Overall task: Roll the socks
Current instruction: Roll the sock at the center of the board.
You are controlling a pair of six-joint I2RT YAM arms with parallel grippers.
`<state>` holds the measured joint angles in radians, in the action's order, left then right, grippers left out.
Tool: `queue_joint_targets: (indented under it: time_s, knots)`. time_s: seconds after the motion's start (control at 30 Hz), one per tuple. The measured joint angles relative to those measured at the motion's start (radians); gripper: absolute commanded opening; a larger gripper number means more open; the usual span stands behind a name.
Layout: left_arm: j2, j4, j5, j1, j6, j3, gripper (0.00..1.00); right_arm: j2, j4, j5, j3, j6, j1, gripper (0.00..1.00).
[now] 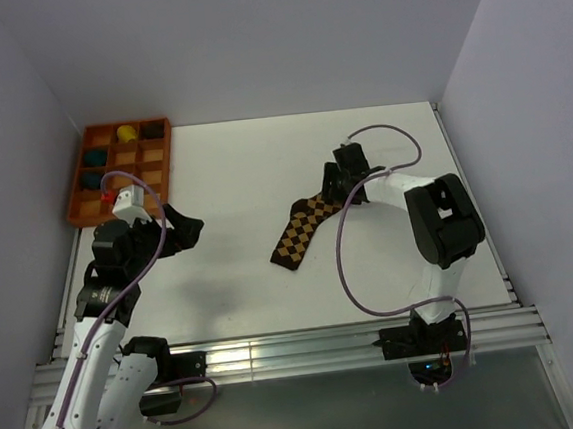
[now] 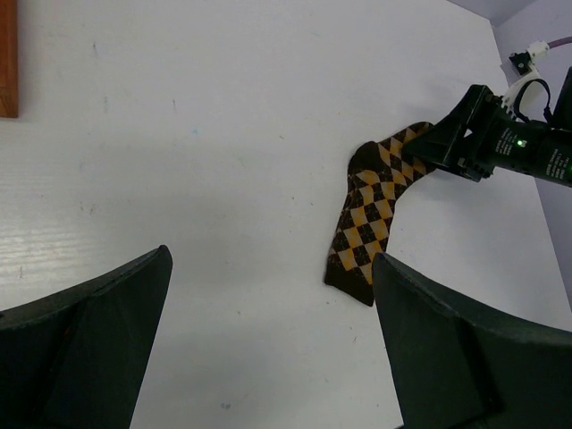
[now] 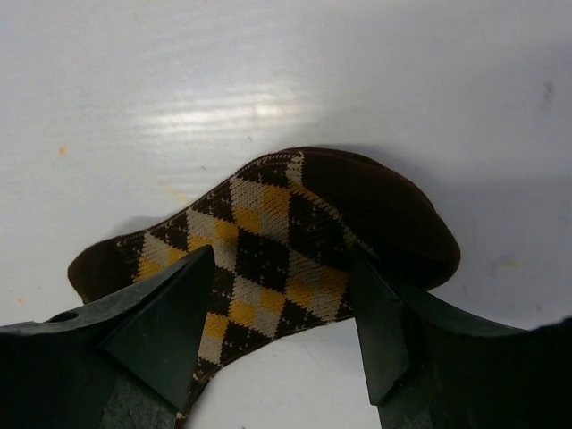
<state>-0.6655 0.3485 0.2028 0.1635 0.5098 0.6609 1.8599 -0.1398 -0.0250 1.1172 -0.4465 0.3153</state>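
One dark-brown and tan argyle sock (image 1: 303,231) lies flat and slanted in the middle of the white table, also seen in the left wrist view (image 2: 365,223). My right gripper (image 1: 332,184) is down on its upper right end. In the right wrist view, its jaws (image 3: 281,268) stand apart and straddle the checked fabric (image 3: 268,237) just behind the dark toe. Both fingertips rest on or against the cloth, which is not bunched. My left gripper (image 1: 189,228) hovers well to the left, wide open and holding nothing (image 2: 273,259).
An orange compartment tray (image 1: 77,211) sits at the back left corner, holding teal sock balls (image 1: 93,151) and a yellow sock ball (image 1: 127,132). Its corner shows in the left wrist view (image 2: 7,63). Grey walls close in the table on three sides.
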Motion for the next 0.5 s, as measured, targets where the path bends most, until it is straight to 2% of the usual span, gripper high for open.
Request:
queue_joint_targets:
  time_s: [0.17,0.33,0.5]
  knots:
    - [0.001,-0.005,0.020,0.002,0.001,-0.016,0.99,-0.108,-0.011,-0.005,-0.106,-0.012,-0.006,0.71]
    - [0.003,-0.005,0.006,0.004,0.010,-0.016,1.00,-0.265,-0.039,-0.010,-0.121,0.061,0.030,0.73]
    - [0.006,-0.003,-0.066,0.004,0.036,-0.022,0.99,-0.440,0.016,-0.041,-0.144,0.195,0.225,0.70]
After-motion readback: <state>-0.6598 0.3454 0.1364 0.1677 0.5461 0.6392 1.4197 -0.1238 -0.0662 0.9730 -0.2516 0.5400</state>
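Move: The sock lies under the right hand: its middle is about 8 cm back and 6 cm to the left, 2 cm below, with the fingertips down by its toe part. The heel bulge is roughly 8 cm left and 2 cm back; the cuff end lies some 16 cm back and 12 cm left. From the left hand, the sock's middle is about 24 cm right, 7 cm ahead and 20 cm below. The right fingertips, resting on the toe part of the sock, first slide back about 3 cm and slightly right, then come free. The hand climbs some 12 cm, swinging left and farther back over the sock, while the wrist turns counter-clockwise and tips its fingers up to point more forward, both about 20 degrees. The fingers stay partly open. ##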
